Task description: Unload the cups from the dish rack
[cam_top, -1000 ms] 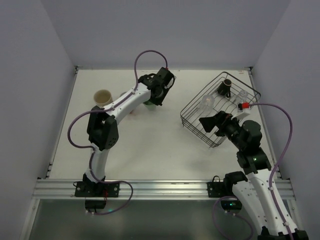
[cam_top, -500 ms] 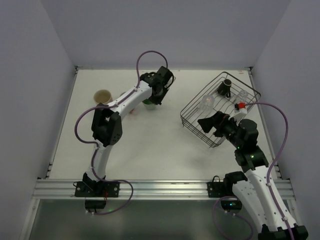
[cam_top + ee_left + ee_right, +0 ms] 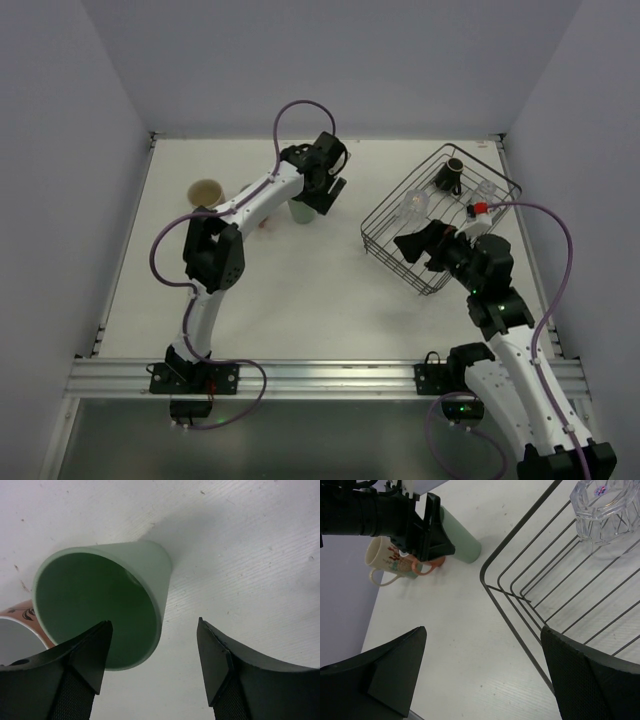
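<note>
A mint green tumbler (image 3: 100, 600) stands upright on the table, also seen in the top view (image 3: 302, 212). My left gripper (image 3: 154, 625) hovers open just above it, its jaws either side of the tumbler's near rim and off it. A pinkish cup (image 3: 17, 617) stands beside the tumbler, and a large beige mug (image 3: 206, 192) is further left. The black wire dish rack (image 3: 385, 240) holds a clear glass (image 3: 607, 510) and a small dark brown mug (image 3: 452, 172). My right gripper (image 3: 483, 630) is open and empty over the rack's near left corner.
The rack (image 3: 520, 592) sits slanted at the back right, close to the right wall. White walls close the table on three sides. Bare tabletop (image 3: 300, 290) lies between the two arms.
My left gripper has opened and let go of the mint green tumbler, which now stands on the table. The right arm has crept slightly toward the rack.
</note>
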`<state>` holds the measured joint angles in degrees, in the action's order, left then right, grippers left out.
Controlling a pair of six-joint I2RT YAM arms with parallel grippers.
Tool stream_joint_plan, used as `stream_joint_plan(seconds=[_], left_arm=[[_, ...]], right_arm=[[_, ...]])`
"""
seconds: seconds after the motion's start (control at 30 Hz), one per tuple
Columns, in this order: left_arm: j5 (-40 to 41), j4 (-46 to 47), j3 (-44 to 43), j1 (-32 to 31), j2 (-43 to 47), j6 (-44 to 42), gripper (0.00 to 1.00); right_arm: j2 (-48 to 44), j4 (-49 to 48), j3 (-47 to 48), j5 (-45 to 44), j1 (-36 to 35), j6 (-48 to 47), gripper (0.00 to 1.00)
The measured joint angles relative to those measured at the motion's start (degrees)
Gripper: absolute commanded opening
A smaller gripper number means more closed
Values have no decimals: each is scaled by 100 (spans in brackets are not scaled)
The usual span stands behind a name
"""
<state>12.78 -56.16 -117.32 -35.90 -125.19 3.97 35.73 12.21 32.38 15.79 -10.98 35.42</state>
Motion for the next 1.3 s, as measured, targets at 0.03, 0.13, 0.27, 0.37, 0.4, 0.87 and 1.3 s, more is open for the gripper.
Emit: stream_joint_plan(seconds=[0.03,0.13,0.27,0.37,0.4,0.87,1.3], left_arm=[[33,9,-2,2,0,7,79],[127,63,-24,11,4,35,94],[297,205,-24,20,59,118,100],[363,317,-24,26,225,140,100],[382,363,-24,28,319,142,100],[-540,3139,2507,7,4229,761,100],[-975,3821,5755,-103,7744,940,100]], right_arm=[[35,-17,0,-13,0,0,99],[142,-72,0,-118,0,2,99],[365,-105,22,-348,-4,-9,99],[531,-101,79,-614,-15,-48,99],[605,-98,127,-734,-17,-72,99],[2730,-304,1119,-2140,-24,-260,99],[4673,-420,2271,-2610,-24,-597,99]])
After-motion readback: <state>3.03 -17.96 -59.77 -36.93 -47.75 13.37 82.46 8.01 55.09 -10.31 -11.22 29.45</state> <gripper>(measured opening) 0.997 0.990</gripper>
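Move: The clear glass in the rack stands about 17 cm ahead of the right hand, 4 cm to its right and 15 cm below; the black mug is some 9 cm beyond the glass and 10 cm to its right. From the left hand the glass is roughly 19 cm right, level ahead, 6 cm lower, while the green cup stands 5 cm left, 2 cm back and 5 cm below. Open right hand reaches 15 cm forward and down towards the clear glass; left rises off the green cup, retreats. ##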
